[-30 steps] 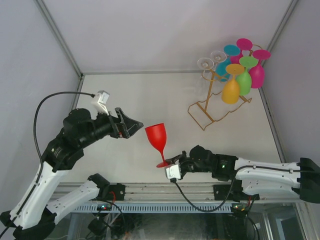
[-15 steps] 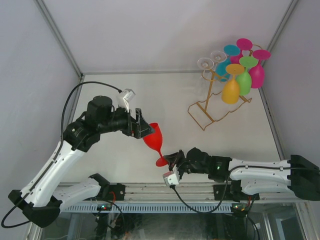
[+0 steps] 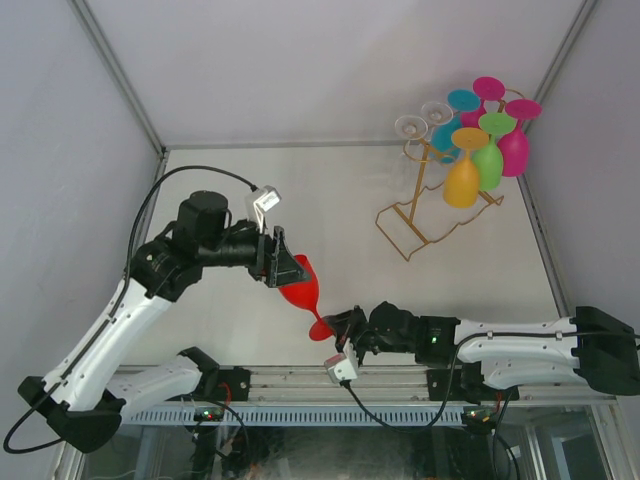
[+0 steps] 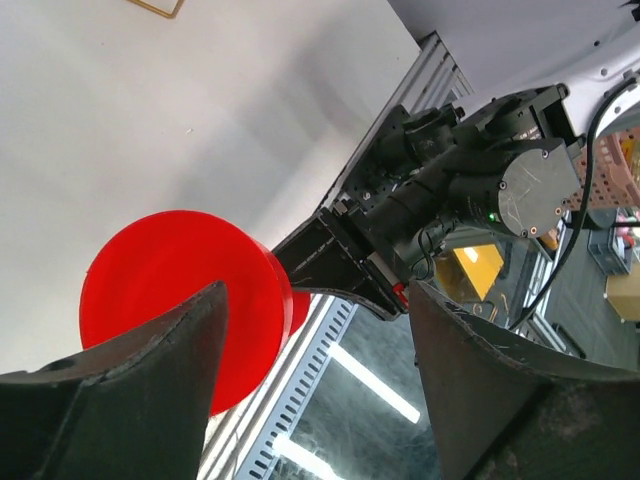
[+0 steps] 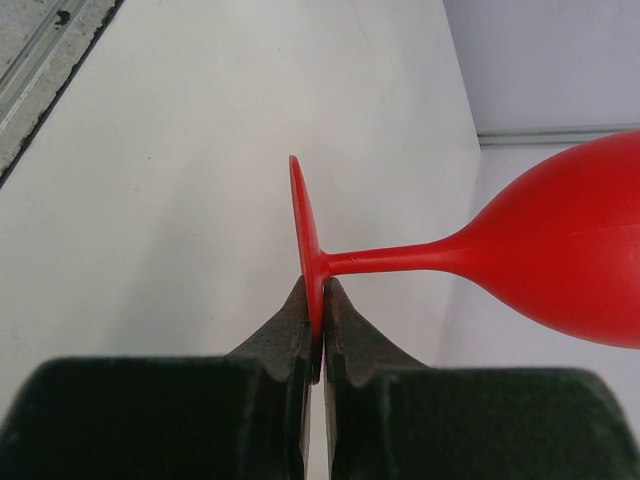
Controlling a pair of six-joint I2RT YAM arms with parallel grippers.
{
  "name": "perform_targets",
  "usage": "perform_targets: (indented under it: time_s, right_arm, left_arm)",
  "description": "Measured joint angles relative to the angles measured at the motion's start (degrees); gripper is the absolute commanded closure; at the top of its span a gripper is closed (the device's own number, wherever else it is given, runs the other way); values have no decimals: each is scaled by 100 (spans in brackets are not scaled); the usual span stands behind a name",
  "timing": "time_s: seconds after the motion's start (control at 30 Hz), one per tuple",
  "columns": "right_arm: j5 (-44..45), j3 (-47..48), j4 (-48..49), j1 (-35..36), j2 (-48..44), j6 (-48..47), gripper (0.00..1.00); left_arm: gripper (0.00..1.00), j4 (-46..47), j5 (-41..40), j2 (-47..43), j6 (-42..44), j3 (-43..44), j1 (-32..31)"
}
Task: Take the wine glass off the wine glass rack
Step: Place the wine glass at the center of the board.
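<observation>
A red wine glass (image 3: 300, 290) hangs tilted above the table's front middle, off the gold wire wine glass rack (image 3: 415, 215) at the back right. My right gripper (image 3: 335, 322) is shut on the thin edge of the glass's foot (image 5: 308, 250), and the stem and bowl (image 5: 570, 240) run off to the right in the right wrist view. My left gripper (image 3: 285, 270) is open, its jaws straddling the bowl (image 4: 170, 290). The bowl lies against the left finger (image 4: 150, 380). A wide gap separates it from the other finger (image 4: 480, 380).
Several glasses hang upside down on the rack: yellow (image 3: 462, 175), green (image 3: 489, 160), magenta (image 3: 514, 148), teal (image 3: 445, 130) and clear (image 3: 410, 127). Grey walls close in the table on three sides. The metal rail (image 3: 330, 385) runs along the near edge.
The left arm swung right and reached the red glass, its jaws now around the bowl and narrowing. The right gripper, still holding the foot, shifted slightly and the glass tilted towards the left arm.
</observation>
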Motion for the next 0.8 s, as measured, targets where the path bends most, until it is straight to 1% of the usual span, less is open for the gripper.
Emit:
perform_targets:
  time_s: [0.07, 0.13, 0.17, 0.3, 0.5, 0.57, 0.63, 0.73, 0.8]
  right_arm:
    - [59, 0, 0, 0, 24, -44, 100]
    - [83, 0, 0, 0, 26, -83, 100]
    - [87, 0, -2, 0, 26, -94, 100]
    - [85, 0, -13, -9, 26, -107, 100]
    - [83, 0, -28, -70, 26, -111, 100]
    - [81, 0, -20, -87, 26, -127, 100]
    - [79, 0, -4, -111, 28, -138, 100]
    - [66, 0, -2, -125, 46, -175, 100]
    - [61, 0, -2, -142, 55, -195, 100]
  left_arm:
    - [31, -24, 90, 50, 63, 0, 0]
    - [41, -39, 175, 101, 114, 0, 0]
    - [43, -42, 216, 131, 133, 0, 0]
    - [47, -52, 337, 223, 245, 0, 0]
    - [47, -216, 463, 240, 435, 0, 0]
    - [51, -326, 472, 249, 527, 0, 0]
    - [58, -402, 474, 267, 608, 0, 0]
    - [63, -459, 525, 308, 752, 0, 0]
    - [68, -479, 570, 330, 807, 0, 4]
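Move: The red wine glass stands mouth up, leaning to the left, its foot in the right fingers. Its bowl lies about 2 cm ahead of the left hand, 1 cm to the right and 4 cm below; its foot lies roughly 3 cm back, 7 cm right and 16 cm below. From the right hand the bowl is some 4 cm ahead, 6 cm to the left and 12 cm up. Easing down about 2 cm and back a good 1 cm, the left hand settles at the mouth of the red glass, turning slightly clockwise, while its fingers close from wide to well under half open, one on each side of the rim's near part. The right hand keeps its pinch on the foot and creeps forward about 1 cm towards it. ##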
